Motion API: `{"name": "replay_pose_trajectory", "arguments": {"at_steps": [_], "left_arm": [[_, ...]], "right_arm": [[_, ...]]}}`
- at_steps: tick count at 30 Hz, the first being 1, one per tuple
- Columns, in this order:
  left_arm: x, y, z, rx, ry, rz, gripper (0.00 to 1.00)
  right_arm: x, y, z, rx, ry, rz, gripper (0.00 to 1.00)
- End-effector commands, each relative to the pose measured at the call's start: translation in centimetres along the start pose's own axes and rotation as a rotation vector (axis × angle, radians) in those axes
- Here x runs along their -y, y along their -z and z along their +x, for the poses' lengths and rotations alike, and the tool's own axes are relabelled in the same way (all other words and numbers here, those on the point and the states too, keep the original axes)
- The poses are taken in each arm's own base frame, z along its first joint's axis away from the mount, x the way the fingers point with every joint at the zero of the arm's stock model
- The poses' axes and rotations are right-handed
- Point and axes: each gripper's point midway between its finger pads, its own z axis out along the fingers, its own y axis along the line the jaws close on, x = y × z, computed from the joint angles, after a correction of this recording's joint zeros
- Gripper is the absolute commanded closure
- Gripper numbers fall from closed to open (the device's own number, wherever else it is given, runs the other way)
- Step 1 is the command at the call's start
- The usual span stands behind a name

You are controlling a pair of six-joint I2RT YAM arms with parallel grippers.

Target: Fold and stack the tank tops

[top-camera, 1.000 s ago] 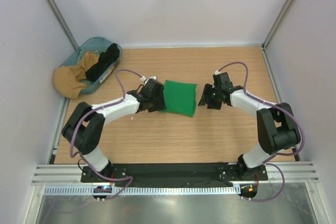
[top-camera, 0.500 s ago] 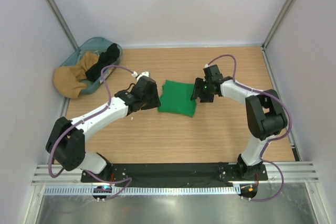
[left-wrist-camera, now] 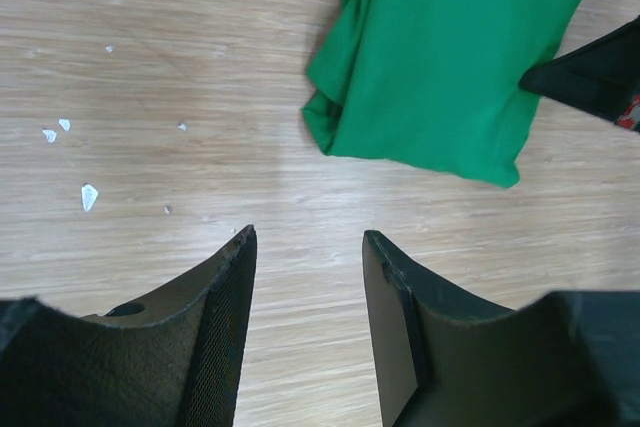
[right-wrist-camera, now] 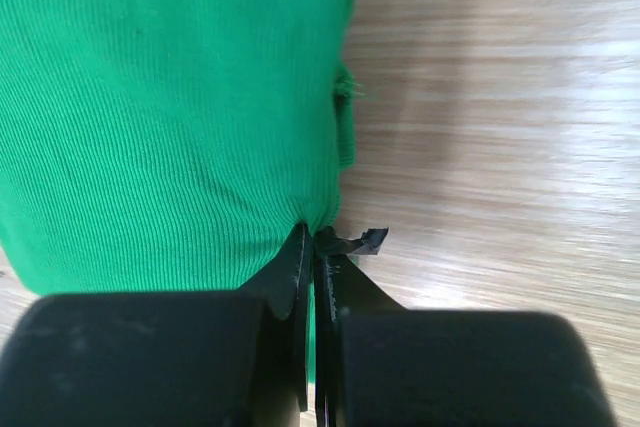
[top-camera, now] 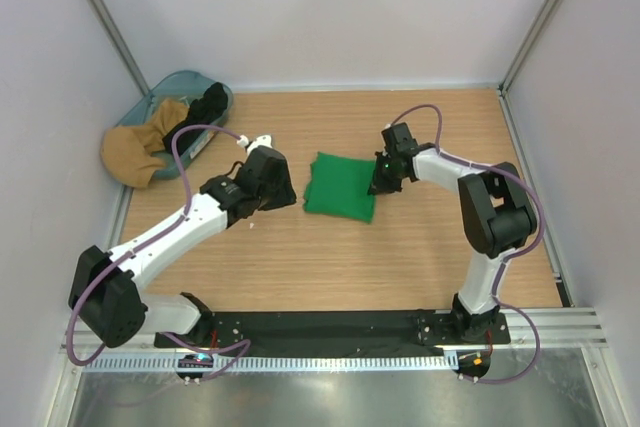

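The green tank top [top-camera: 340, 187] lies folded into a small rectangle mid-table. Its right edge is pinched by my right gripper [top-camera: 378, 185], which is shut on it. In the right wrist view the closed tips [right-wrist-camera: 313, 234] bite the green tank top's [right-wrist-camera: 170, 97] edge. My left gripper [top-camera: 287, 187] stands open just left of the fabric, apart from it. In the left wrist view its fingers [left-wrist-camera: 308, 237] frame bare wood below the green tank top [left-wrist-camera: 450, 57]. The black tank top [top-camera: 200, 117] lies crumpled in the basket at the back left.
The teal basket [top-camera: 185, 77] sits in the back left corner, with a tan garment [top-camera: 130, 152] spilling over its near rim. White specks [left-wrist-camera: 88, 195] dot the wood left of the green fabric. Walls enclose the table on three sides.
My right gripper moved left onto the green top's right edge and shut on it. My left arm stretched out, and its open gripper drew back left off the fabric.
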Motion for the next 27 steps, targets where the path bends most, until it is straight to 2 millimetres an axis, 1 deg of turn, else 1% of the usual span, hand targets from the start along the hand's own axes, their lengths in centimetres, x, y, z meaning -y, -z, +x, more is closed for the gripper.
{"name": "replay_pose_trajectory", "arguments": {"at_steps": [1, 2, 3, 4, 5, 6, 7, 8, 9, 10, 11, 12, 13, 14, 15, 16, 17, 19, 21, 23, 24, 25, 26, 27], "left_arm": [[-0.8, 0.2, 0.1, 0.008, -0.021, -0.024, 0.52], [-0.9, 0.1, 0.2, 0.005, -0.022, -0.027, 0.52], [-1.0, 0.0, 0.4, 0.002, -0.025, -0.031, 0.53], [-1.0, 0.0, 0.4, 0.002, -0.026, -0.031, 0.53], [-1.1, 0.0, 0.4, 0.000, -0.027, -0.033, 0.53], [-1.3, 0.0, 0.6, -0.003, -0.030, -0.039, 0.53], [-1.4, -0.1, 0.6, -0.003, -0.031, -0.043, 0.53], [-1.4, 0.0, 0.6, -0.003, -0.032, -0.043, 0.53], [-1.5, 0.0, 0.7, -0.004, -0.032, -0.046, 0.53], [-1.6, 0.0, 0.7, -0.005, -0.030, -0.046, 0.53], [-1.6, 0.0, 0.7, -0.005, -0.030, -0.046, 0.53], [-1.6, 0.0, 0.8, -0.006, -0.030, -0.045, 0.54], [-1.5, 0.0, 0.7, -0.005, -0.029, -0.044, 0.53], [-1.6, 0.1, 0.7, -0.006, -0.028, -0.044, 0.54], [-1.5, 0.0, 0.6, -0.005, -0.027, -0.043, 0.54], [-1.5, 0.1, 0.6, -0.004, -0.029, -0.041, 0.54], [-1.4, 0.1, 0.6, -0.007, -0.029, -0.037, 0.54], [-1.3, 0.1, 0.6, -0.007, -0.028, -0.033, 0.54], [-1.4, 0.2, 0.7, -0.008, -0.027, -0.034, 0.54], [-1.7, 0.2, 0.9, -0.009, -0.027, -0.038, 0.54], [-1.8, 0.2, 0.9, -0.005, -0.026, -0.043, 0.54], [-1.9, 0.3, 0.9, -0.003, -0.026, -0.045, 0.54], [-2.1, 0.3, 0.9, -0.002, -0.026, -0.050, 0.54], [-2.4, 0.4, 0.9, -0.001, -0.027, -0.063, 0.53]], "right_arm": [[1.2, 2.1, -3.0, 0.088, -0.073, 0.000, 0.99], [2.9, 2.5, -4.0, 0.109, -0.130, 0.016, 0.99], [4.2, 2.8, -4.3, 0.120, -0.174, 0.035, 0.99], [5.2, 3.5, -4.9, 0.144, -0.214, 0.044, 0.99], [6.9, 4.0, -5.5, 0.163, -0.270, 0.064, 0.99], [10.4, 4.5, -6.0, 0.195, -0.388, 0.098, 0.99], [12.8, 5.4, -6.4, 0.236, -0.457, 0.133, 0.99], [14.6, 6.7, -6.9, 0.287, -0.520, 0.148, 0.99], [18.5, 7.7, -6.5, 0.331, -0.640, 0.190, 0.99], [20.3, 8.5, -6.2, 0.366, -0.699, 0.224, 0.99], [21.6, 10.0, -6.3, 0.419, -0.745, 0.245, 0.99], [23.4, 10.2, -4.8, 0.426, -0.804, 0.280, 0.99], [25.2, 11.1, -4.2, 0.454, -0.895, 0.297, 0.99], [26.8, 11.9, -3.5, 0.489, -0.940, 0.353, 0.99], [27.4, 12.2, -2.5, 0.505, -0.977, 0.364, 0.99], [28.5, 12.8, -1.9, 0.530, -1.040, 0.382, 0.99], [29.1, 13.1, -1.3, 0.541, -1.070, 0.405, 0.99], [29.4, 13.3, -0.5, 0.561, -1.094, 0.397, 0.96], [29.6, 13.6, 0.2, 0.565, -1.118, 0.414, 0.96], [30.4, 14.4, 1.3, 0.585, -1.176, 0.473, 0.95], [30.4, 14.4, 1.9, 0.594, -1.185, 0.482, 0.86], [30.3, 15.5, 1.7, 0.640, -1.188, 0.482, 0.80], [30.5, 15.6, 2.4, 0.653, -1.218, 0.498, 0.69], [30.4, 17.0, 1.9, 0.715, -1.213, 0.496, 0.68]]}}
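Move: The right hand already pinches the right edge of the folded green tank top; the tank top's middle lies about 8 cm to its left and 1 cm ahead, nearly level in height. It is bound for the clear table some 27 cm to the hand's right, neither ahead nor back; the table's right edge is about 39 cm right, straight across. From the left hand, that spot lies roughly 49 cm right, 7 cm ahead and 14 cm below. Sweeping fast to its right and staying low, the right hand drags the folded tank top across towards the clear right side of the table, some 30 cm. After a slight forward start it curves back, ending about 10 cm nearer the base, and swings clockwise nearly 80 degrees. The travel slows near the end and the shut fingers open partway, letting go of the edge. ##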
